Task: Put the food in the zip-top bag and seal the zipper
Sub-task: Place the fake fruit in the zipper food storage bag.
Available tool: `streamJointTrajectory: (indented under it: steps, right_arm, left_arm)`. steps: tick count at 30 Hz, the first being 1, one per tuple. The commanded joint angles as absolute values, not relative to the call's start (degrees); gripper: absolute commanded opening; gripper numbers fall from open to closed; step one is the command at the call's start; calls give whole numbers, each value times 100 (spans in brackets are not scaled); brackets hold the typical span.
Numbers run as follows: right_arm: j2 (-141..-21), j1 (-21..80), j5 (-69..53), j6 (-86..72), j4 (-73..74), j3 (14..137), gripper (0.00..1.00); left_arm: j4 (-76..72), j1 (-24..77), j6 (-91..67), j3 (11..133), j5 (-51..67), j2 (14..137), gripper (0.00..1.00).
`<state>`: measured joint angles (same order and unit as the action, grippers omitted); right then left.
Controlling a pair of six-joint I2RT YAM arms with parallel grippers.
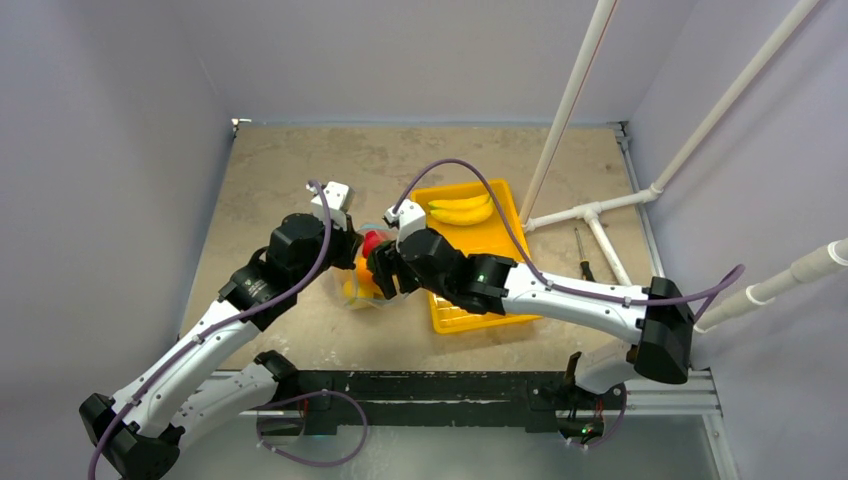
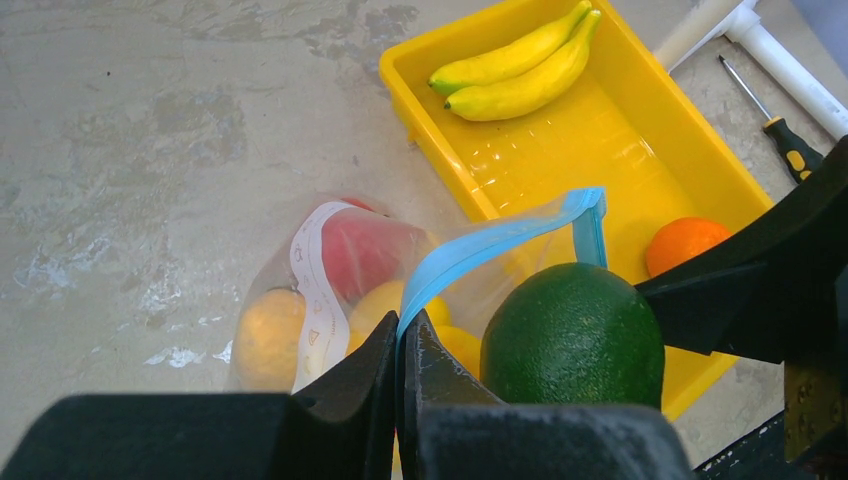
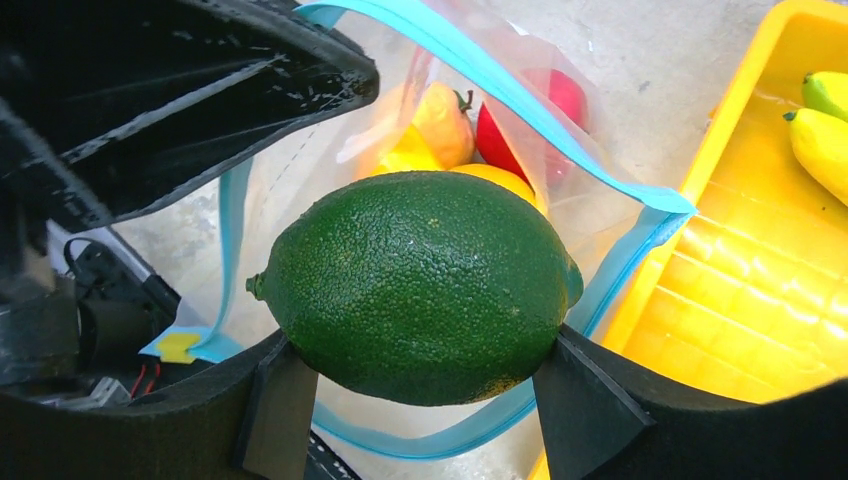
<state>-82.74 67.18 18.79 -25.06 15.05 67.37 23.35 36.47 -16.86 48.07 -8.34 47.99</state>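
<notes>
The clear zip-top bag (image 2: pixel 300 300) lies on the table with its mouth held up. My left gripper (image 2: pixel 400 325) is shut on the teal-blue zipper (image 2: pixel 490 240) at the far left side of the mouth. Inside the bag are a red fruit (image 2: pixel 365 250) and several orange and yellow ones. My right gripper (image 3: pixel 430 400) is shut on a green fruit (image 3: pixel 415 285), holding it by its two ends just above the open mouth, whose zipper (image 3: pixel 520 105) loops around it. In the top view both grippers meet over the bag (image 1: pixel 358 292).
The yellow tray (image 2: pixel 640 130) stands right of the bag and holds two bananas (image 2: pixel 520 70) and an orange fruit (image 2: pixel 683 243). A screwdriver (image 2: pixel 780 135) and white pipes (image 2: pixel 790 70) lie beyond the tray at the right.
</notes>
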Motion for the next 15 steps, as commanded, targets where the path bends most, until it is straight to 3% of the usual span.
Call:
streamJointTrajectory:
  steps: [1, 9, 15]
  right_arm:
    - [-8340, 6732, 2240, -2634, 1259, 7086, 70]
    - [-8299, 6726, 2165, -2683, 1196, 7176, 98]
    - [-8098, 6732, 2289, -2857, 1357, 7189, 99]
  left_arm:
    - [2275, 3662, -1631, 4911, -919, 4737, 0]
    - [2276, 3663, -1620, 4907, -923, 4737, 0]
    - [2276, 3664, -1617, 4905, -922, 4729, 0]
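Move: The right hand holds the green fruit in the open bag mouth. The fruit pile in the bag, with the orange mango on top, lies some 15 cm below that hand, about 2 cm ahead and 4 cm to its left. The red fruit sits roughly 8 cm ahead and 4 cm left at pile height, and the yellow tray's middle about 20 cm right, 4 cm ahead, 18 cm down. From the left hand, the fruit pile is about 3 cm back, 3 cm right, 18 cm down. The right gripper spreads its fingers from about two-thirds open to fully open and lets go of the green fruit over the pile, while the hand edges only about 1 cm forward and 1 cm left, dipping slightly before rising about 1 cm, its aim hardly turning. The left hand stays put with its fingers shut, still pinching the bag's blue rim to hold the mouth open. ##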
